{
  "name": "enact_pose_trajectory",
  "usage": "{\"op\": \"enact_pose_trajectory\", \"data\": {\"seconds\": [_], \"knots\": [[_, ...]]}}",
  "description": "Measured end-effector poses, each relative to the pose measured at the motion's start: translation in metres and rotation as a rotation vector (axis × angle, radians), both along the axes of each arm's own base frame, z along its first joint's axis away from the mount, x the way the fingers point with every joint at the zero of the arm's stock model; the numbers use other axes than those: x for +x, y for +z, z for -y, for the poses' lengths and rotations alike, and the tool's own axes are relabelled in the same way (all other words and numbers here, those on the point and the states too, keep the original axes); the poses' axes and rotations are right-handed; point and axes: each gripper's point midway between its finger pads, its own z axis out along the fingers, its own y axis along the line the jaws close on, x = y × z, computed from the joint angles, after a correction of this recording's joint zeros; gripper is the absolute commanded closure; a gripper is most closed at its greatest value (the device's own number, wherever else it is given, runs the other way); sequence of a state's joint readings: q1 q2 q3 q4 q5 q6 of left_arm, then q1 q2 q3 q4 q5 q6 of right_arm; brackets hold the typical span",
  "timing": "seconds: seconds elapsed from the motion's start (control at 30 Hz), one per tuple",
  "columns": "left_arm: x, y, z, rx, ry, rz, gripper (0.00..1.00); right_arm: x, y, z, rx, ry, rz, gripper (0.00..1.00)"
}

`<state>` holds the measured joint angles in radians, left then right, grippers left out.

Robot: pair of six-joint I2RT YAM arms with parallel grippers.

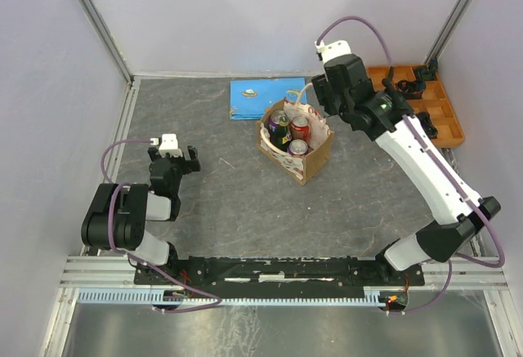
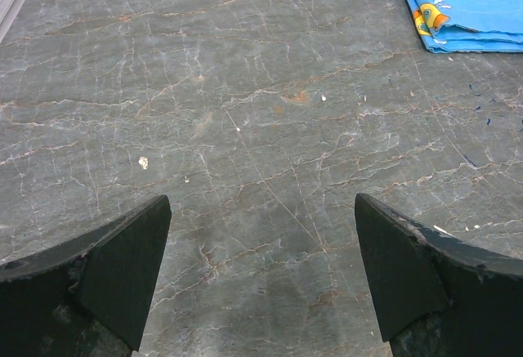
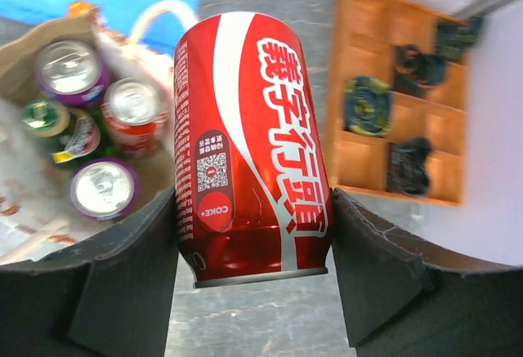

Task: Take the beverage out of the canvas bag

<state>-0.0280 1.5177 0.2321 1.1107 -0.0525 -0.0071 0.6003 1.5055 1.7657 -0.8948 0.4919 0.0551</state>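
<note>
The tan canvas bag stands open mid-table with several beverage cans upright inside. In the right wrist view a red cola can hangs clear of the bag, above bare table beside it. My right gripper is shut on this can, one finger pressed on each side. From above, the right gripper hovers at the bag's far right edge and hides the can. My left gripper rests low at the left, far from the bag, open with nothing between its fingers.
A folded blue cloth lies just behind the bag. An orange compartment tray holding dark items sits at the back right, near the right gripper. Walls close in the table at left, back and right.
</note>
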Motion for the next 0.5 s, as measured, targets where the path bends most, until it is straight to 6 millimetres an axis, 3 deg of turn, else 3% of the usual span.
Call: {"op": "enact_pose_trajectory", "data": {"seconds": [0.1,0.2,0.4,0.5], "knots": [[0.0,0.0,0.0,0.0,0.0,0.0,0.01,-0.005,0.021,0.028,-0.068,-0.106,0.053,1.0],[0.0,0.0,0.0,0.0,0.0,0.0,0.01,-0.012,0.029,0.056,-0.151,-0.213,0.064,1.0],[0.0,0.0,0.0,0.0,0.0,0.0,0.01,-0.024,0.024,0.112,-0.16,-0.368,-0.03,1.0],[0.0,0.0,0.0,0.0,0.0,0.0,0.01,-0.028,0.009,0.142,-0.116,-0.447,-0.115,1.0]]}}
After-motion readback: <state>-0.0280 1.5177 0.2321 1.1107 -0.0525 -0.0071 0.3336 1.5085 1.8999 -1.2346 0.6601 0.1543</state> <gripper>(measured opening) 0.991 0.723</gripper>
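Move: The right hand already holds the cola can, some 33 cm above the table. Open table to the right of the canvas bag lies about 20 cm to its right and 5 cm back. The canvas bag's middle is about 9 cm left, 3 cm back and 25 cm below; the wooden tray is about 29 cm right, 17 cm ahead and 31 cm down. From the idle left hand that open table is some 65 cm right, 4 cm back and 7 cm below. Still pinching the cola can between its pads, the right hand swings it some 14 cm to the right, away from the canvas bag and towards the tray side of the table, drifting slightly back. It rises about 3 cm at first, then starts to sink, while the wrist turns roughly 25 degrees clockwise. ##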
